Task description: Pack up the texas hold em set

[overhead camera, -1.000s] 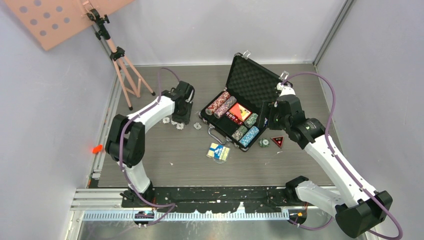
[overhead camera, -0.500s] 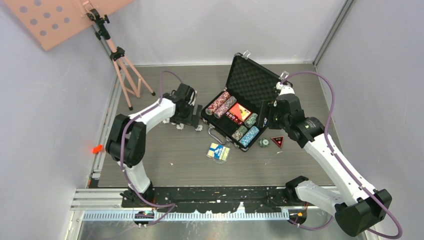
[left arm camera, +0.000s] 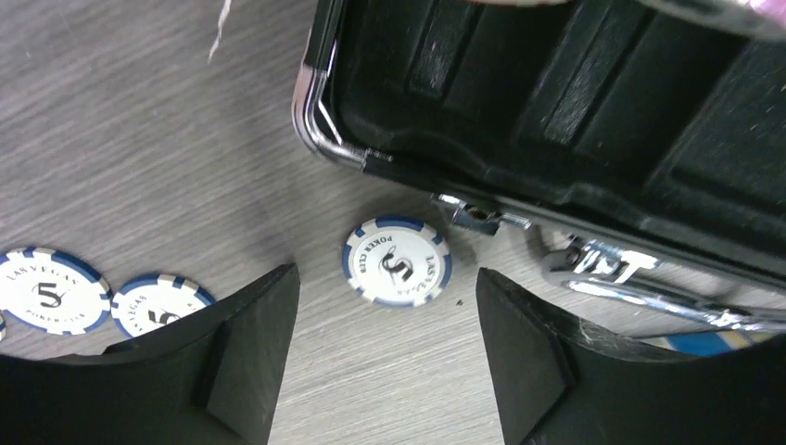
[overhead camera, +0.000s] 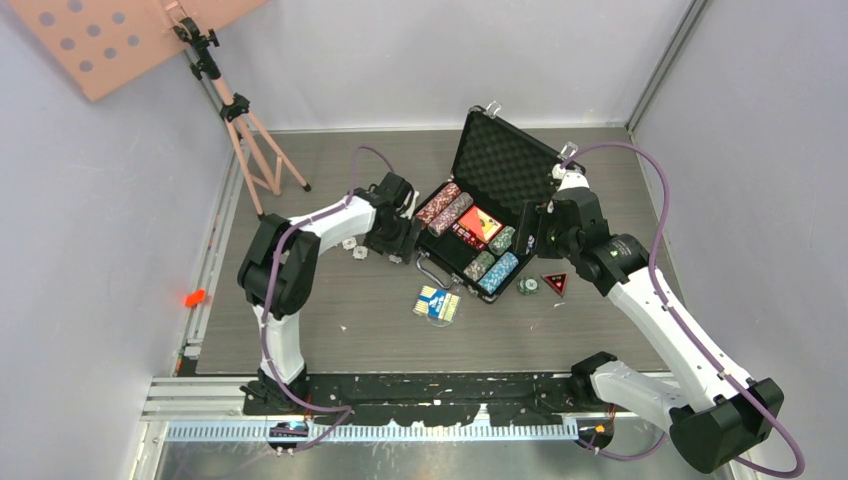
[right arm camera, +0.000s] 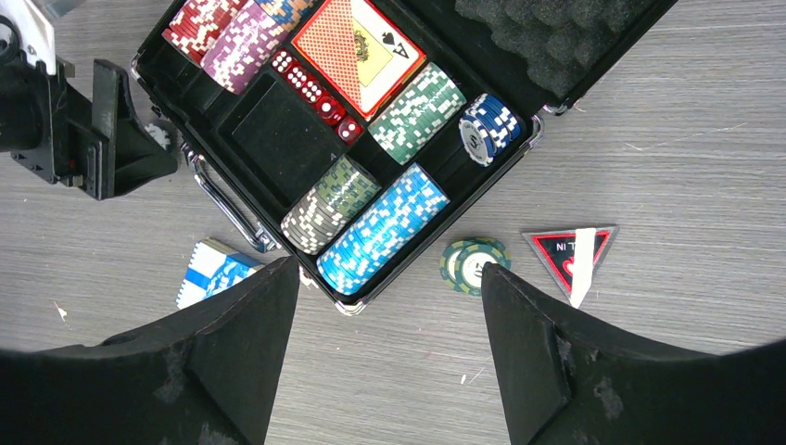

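Observation:
The black silver-trimmed briefcase [overhead camera: 505, 160] lies open, with rows of poker chips [right arm camera: 385, 227], a red card deck [right arm camera: 357, 51] and red dice [right arm camera: 315, 88] inside. My left gripper [left arm camera: 385, 275] is open, low over the table by the case's front left corner [left arm camera: 320, 111]. A white-and-blue chip [left arm camera: 397, 262] lies flat between its fingertips, untouched. Two more such chips [left arm camera: 51, 289] lie to its left. My right gripper [right arm camera: 389, 269] hangs open and empty above the case's front right end. A blue-banded pack with yellow-and-white stripes lies before the case.
Green chips [right arm camera: 473, 262] and a red-and-black triangular token [right arm camera: 567, 252] lie on the table right of the case. The case's metal handle [left arm camera: 640, 278] sticks out at its front. A pink tripod [overhead camera: 250, 130] stands at the back left.
My left arm has swung right from the loose chips toward the briefcase corner, and its jaws have opened wider. The right arm has stayed still.

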Tool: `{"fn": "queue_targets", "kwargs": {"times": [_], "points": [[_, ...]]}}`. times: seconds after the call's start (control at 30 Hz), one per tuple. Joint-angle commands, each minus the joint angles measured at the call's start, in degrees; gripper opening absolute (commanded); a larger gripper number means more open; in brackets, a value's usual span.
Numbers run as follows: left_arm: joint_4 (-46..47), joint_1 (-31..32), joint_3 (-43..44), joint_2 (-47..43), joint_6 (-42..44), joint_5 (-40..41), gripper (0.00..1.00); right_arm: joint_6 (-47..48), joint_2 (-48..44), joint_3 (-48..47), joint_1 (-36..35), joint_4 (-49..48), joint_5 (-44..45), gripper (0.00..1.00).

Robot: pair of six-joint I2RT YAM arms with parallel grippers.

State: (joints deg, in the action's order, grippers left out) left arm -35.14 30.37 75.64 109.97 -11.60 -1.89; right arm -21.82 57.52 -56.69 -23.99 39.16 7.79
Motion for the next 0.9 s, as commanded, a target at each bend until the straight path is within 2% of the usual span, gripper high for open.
{"fn": "queue_targets", "kwargs": {"times": [0.0, 0.07, 0.2, 0.43, 0.57, 0.87], "points": [[2.4, -0.1, 2.4, 1.6, -0.5, 1.4, 0.73, -0.2, -0.7, -1.7, 0.0, 0.2, 0.0, 0.78], [3.4, -0.2, 2.0, 1.6, -0.5, 1.2, 0.71, -0.2, -0.8, -1.7, 0.0, 0.3, 0.2, 0.78], [2.0, -0.1, 2.5, 2.2, 0.1, 1.4, 0.59, 0.0, -1.0, -1.7, 0.0, 0.5, 0.3, 0.78], [0.4, -0.1, 0.5, 0.4, 0.2, 4.1, 0.47, -0.1, -1.3, -1.8, 0.0, 0.8, 0.5, 0.78], [-0.3, -0.1, -0.3, -1.5, 0.9, 4.2, 0.34, -0.1, -1.4, -1.8, 0.0, 0.8, 0.5, 0.78], [-3.5, -1.0, 0.0, -7.6, 0.7, 7.8, 0.32, -0.3, -1.5, -2.0, 0.0, 1.0, 0.1, 0.78]]}}
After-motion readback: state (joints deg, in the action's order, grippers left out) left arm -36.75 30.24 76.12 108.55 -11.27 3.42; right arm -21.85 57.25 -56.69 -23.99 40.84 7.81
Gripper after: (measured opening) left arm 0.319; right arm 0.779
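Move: The lone white-and-blue poker chip lies almost under the left hand, about 1 cm ahead and 1 cm below, between the open fingers. From that hand, the case's near corner is some 6 cm straight ahead, the case handle about 9 cm right and 3 cm back, and another white chip roughly 9 cm left and 2 cm ahead. From the idle right hand the lone chip is about 28 cm left, 7 cm ahead and 19 cm below. Left fingers half-close around the chip, edging 1 cm forward, then rise 1 cm empty, drifting 1.5 cm left. ##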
